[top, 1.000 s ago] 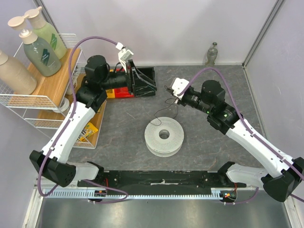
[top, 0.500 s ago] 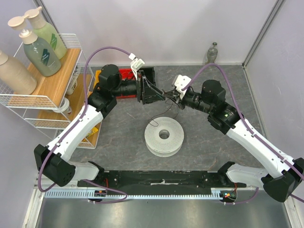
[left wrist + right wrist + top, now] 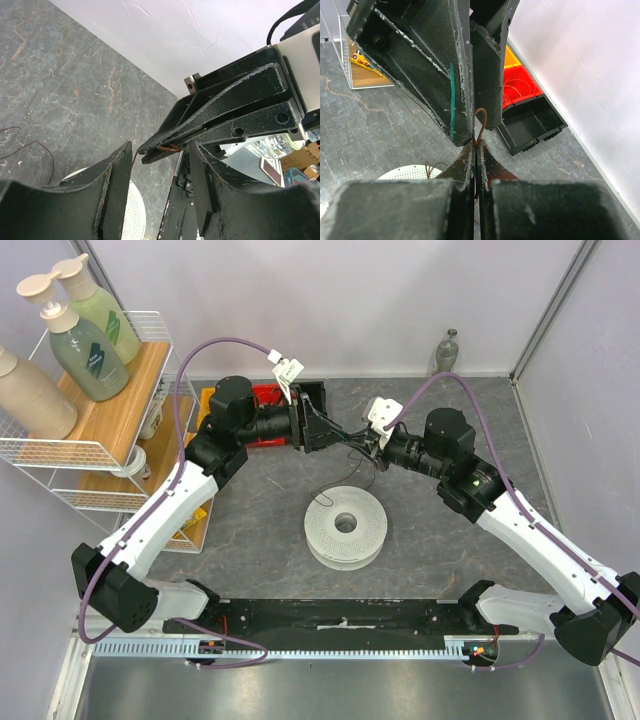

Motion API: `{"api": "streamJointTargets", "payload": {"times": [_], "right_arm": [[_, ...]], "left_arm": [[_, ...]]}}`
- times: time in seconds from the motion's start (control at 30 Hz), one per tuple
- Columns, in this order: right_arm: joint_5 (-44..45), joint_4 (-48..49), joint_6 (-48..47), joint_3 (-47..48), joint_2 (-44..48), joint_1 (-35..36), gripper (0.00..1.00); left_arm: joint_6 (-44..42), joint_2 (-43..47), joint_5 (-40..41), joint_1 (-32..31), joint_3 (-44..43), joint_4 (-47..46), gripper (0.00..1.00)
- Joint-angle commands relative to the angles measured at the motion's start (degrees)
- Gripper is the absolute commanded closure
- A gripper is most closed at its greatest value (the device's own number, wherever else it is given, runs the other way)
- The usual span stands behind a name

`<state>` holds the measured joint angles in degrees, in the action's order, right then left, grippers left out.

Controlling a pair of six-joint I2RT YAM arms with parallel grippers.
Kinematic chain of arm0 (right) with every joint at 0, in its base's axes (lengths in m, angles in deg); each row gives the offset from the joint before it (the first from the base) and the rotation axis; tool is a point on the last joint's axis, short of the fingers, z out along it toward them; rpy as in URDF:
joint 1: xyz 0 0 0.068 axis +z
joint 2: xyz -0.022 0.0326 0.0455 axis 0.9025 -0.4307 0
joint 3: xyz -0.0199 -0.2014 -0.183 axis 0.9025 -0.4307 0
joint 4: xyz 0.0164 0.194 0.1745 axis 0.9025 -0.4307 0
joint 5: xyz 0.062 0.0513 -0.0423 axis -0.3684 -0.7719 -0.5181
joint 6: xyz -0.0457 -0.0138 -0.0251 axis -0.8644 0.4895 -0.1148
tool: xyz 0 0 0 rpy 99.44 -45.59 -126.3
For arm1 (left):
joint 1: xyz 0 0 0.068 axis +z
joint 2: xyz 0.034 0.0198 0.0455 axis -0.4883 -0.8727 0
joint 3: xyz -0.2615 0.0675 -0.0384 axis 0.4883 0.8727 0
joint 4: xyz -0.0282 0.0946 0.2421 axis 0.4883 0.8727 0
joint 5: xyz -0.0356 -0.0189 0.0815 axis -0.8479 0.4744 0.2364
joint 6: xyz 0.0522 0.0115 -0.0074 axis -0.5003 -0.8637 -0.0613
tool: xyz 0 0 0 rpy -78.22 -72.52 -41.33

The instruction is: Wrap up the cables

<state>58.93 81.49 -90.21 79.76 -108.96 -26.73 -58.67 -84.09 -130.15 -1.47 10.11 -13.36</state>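
The cable is a thin dark-brown wire. A short loop of it [image 3: 481, 119] sticks out of the tips of my right gripper [image 3: 476, 146], which is shut on it, held above the table behind the white perforated spool [image 3: 345, 526]. My left gripper [image 3: 161, 172] is open. Its two fingers [image 3: 447, 70] stand on either side of the right gripper's tip [image 3: 165, 146] and the loop [image 3: 171, 148], with a gap on both sides. More wire [image 3: 44, 149] lies slack on the table beside the spool. In the top view the two grippers meet nose to nose [image 3: 345, 436].
A red bin [image 3: 521, 86] and a black bin [image 3: 532, 125] sit by the back wall behind the left gripper. A wire rack [image 3: 60, 455] with pump bottles stands at the left. A small bottle [image 3: 447, 352] stands at the back right.
My left arm has moved slightly right to meet the right gripper. Its fingers now straddle the right gripper's tip and have narrowed a little. The right arm has barely moved.
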Motion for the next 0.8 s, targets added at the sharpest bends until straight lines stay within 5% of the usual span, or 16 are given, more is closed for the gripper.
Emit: {"api": "streamJointTargets", "payload": {"times": [0.0, 0.37, 0.77], "right_arm": [[-1.0, 2.5, 1.0, 2.9, 0.2, 0.0, 1.00], [-0.8, 2.4, 0.4, 3.5, -0.5, 0.1, 1.00], [-0.1, 2.5, -0.2, 3.2, 0.0, 0.2, 1.00]], "left_arm": [[1.2, 0.0, 0.4, -0.8, -2.6, -2.1, 0.46], [0.9, -0.7, -0.2, -1.6, -3.0, -1.9, 0.61], [1.8, -1.2, 0.3, -1.6, -3.0, -1.4, 0.94]]}}
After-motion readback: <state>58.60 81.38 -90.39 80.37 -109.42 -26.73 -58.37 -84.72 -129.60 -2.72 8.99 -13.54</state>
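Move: The loop of brown cable sticking out of the right hand's shut fingertips lies between the left hand's open fingers, level with them and about 1 cm to their right. The white spool sits some 8 cm back from the left hand and roughly 33 cm below, straight under the trailing cable; the black bin is some 19 cm ahead, 10 cm left and 34 cm down. From the right hand, the loop is about 1 cm ahead, 1 cm left and 1 cm above. The left hand, already straddling the cable loop at the tips of the right gripper, eases right by barely 1 cm and a touch up with no real turn of the wrist, while its fingers close steadily from a bit over half open to nearly shut, bringing their tips together on the loop. The right hand stays where it is high over the spool, fingers still shut on the cable just beside the left fingertips, and holds the cable steady for the left to pinch. ##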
